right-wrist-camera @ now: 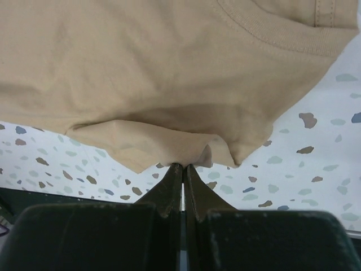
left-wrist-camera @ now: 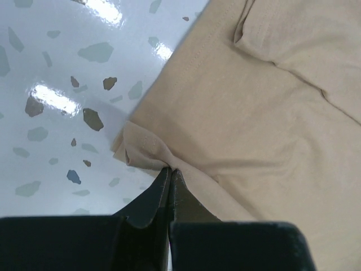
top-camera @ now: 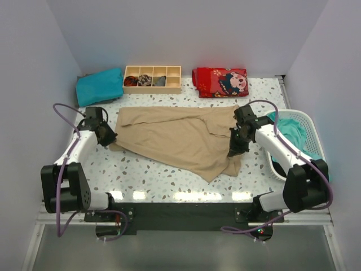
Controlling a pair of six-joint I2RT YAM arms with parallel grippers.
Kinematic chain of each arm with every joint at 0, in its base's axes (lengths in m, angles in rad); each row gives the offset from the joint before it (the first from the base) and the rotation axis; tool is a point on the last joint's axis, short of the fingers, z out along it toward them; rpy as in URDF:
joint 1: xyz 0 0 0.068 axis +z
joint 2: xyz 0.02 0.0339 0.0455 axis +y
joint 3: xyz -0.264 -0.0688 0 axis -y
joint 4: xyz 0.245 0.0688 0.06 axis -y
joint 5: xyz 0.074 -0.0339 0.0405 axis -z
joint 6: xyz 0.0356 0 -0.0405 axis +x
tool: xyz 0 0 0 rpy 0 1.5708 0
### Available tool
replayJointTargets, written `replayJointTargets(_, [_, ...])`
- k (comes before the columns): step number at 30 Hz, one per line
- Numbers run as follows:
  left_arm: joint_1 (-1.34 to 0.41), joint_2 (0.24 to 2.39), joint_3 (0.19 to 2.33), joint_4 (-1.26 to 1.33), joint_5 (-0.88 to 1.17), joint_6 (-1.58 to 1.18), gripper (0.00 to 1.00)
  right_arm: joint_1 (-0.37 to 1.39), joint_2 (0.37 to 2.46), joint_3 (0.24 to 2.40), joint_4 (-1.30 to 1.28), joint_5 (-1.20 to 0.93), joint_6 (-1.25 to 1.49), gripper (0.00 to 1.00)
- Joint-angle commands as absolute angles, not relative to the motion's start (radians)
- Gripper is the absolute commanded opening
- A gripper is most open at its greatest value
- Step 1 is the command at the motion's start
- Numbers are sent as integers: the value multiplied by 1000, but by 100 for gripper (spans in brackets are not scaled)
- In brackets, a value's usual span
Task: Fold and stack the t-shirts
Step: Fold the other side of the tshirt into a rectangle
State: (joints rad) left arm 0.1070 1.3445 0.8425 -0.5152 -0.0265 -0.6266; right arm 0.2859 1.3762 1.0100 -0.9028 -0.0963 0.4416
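Note:
The tan-beige t-shirt (top-camera: 175,135) lies spread and partly folded across the middle of the table. My left gripper (top-camera: 108,138) is shut on its left edge; the left wrist view shows the cloth (left-wrist-camera: 254,107) bunched at the closed tips (left-wrist-camera: 170,169). My right gripper (top-camera: 233,151) is shut on the shirt's right side; the right wrist view shows a fold of the shirt (right-wrist-camera: 169,68) pinched at the tips (right-wrist-camera: 183,165) and lifted off the table. A folded teal t-shirt (top-camera: 99,86) lies at the back left. More teal cloth (top-camera: 291,135) sits in the basket.
A white laundry basket (top-camera: 312,129) stands at the right edge. A wooden divided box (top-camera: 152,78) with small items and a folded red patterned cloth (top-camera: 221,82) sit along the back. The table is white speckled terrazzo (top-camera: 141,175).

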Motion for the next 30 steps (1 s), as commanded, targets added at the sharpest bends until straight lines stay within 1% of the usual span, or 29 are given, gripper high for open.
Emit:
replayJointTargets(1, [126, 1407, 910, -424, -6, -583, 0, 282, 1432, 1098, -861, -55, 388, 0])
replayJointTargets(7, [129, 1522, 965, -385, 57, -560, 0, 272, 1518, 1186, -861, -3, 347, 0])
replayJointTargets(11, [129, 1598, 991, -359, 138, -551, 0, 256, 1563, 1224, -858, 18, 325, 0])
replayJointTargets(19, [129, 1658, 1011, -321, 253, -517, 0, 190, 1632, 1293, -850, 43, 292, 0])
replayJointTargets(22, [129, 1652, 1031, -351, 239, -485, 0, 157, 1655, 1315, -842, 41, 282, 0])
replayJointTargets(25, [129, 1640, 1054, -383, 175, -456, 0, 138, 1701, 1351, -838, 44, 279, 0])
replayJointTargets(30, [129, 1652, 1089, -411, 124, -419, 0, 132, 1756, 1404, -818, 57, 291, 0])
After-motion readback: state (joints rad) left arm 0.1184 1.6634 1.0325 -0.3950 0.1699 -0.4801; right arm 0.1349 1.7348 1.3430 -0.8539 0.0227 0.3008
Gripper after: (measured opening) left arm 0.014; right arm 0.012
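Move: Just ahead of the left hand, which pinches the near edge of the T-shirt, the shirt's far-left corner lies about 15 cm out and 6 cm lower; the teal cloth is 28 cm ahead, 14 cm left, the tray 31 cm ahead, 14 cm right. From the right hand, also gripping the edge, the far-right corner is about 24 cm ahead, 7 cm right, 8 cm lower; the basket sits 7 cm ahead, 31 cm right, the red bundle 40 cm straight ahead. Carrying the pinched near edge over the T-shirt towards its far side, both closed grippers go forward: the right about 11 cm, almost level, swinging some 5 cm right in the second half, the left about 7 cm. The left hand sinks some 4 cm on the way and then lifts about 2 cm, turning slightly clockwise; neither lets go. ##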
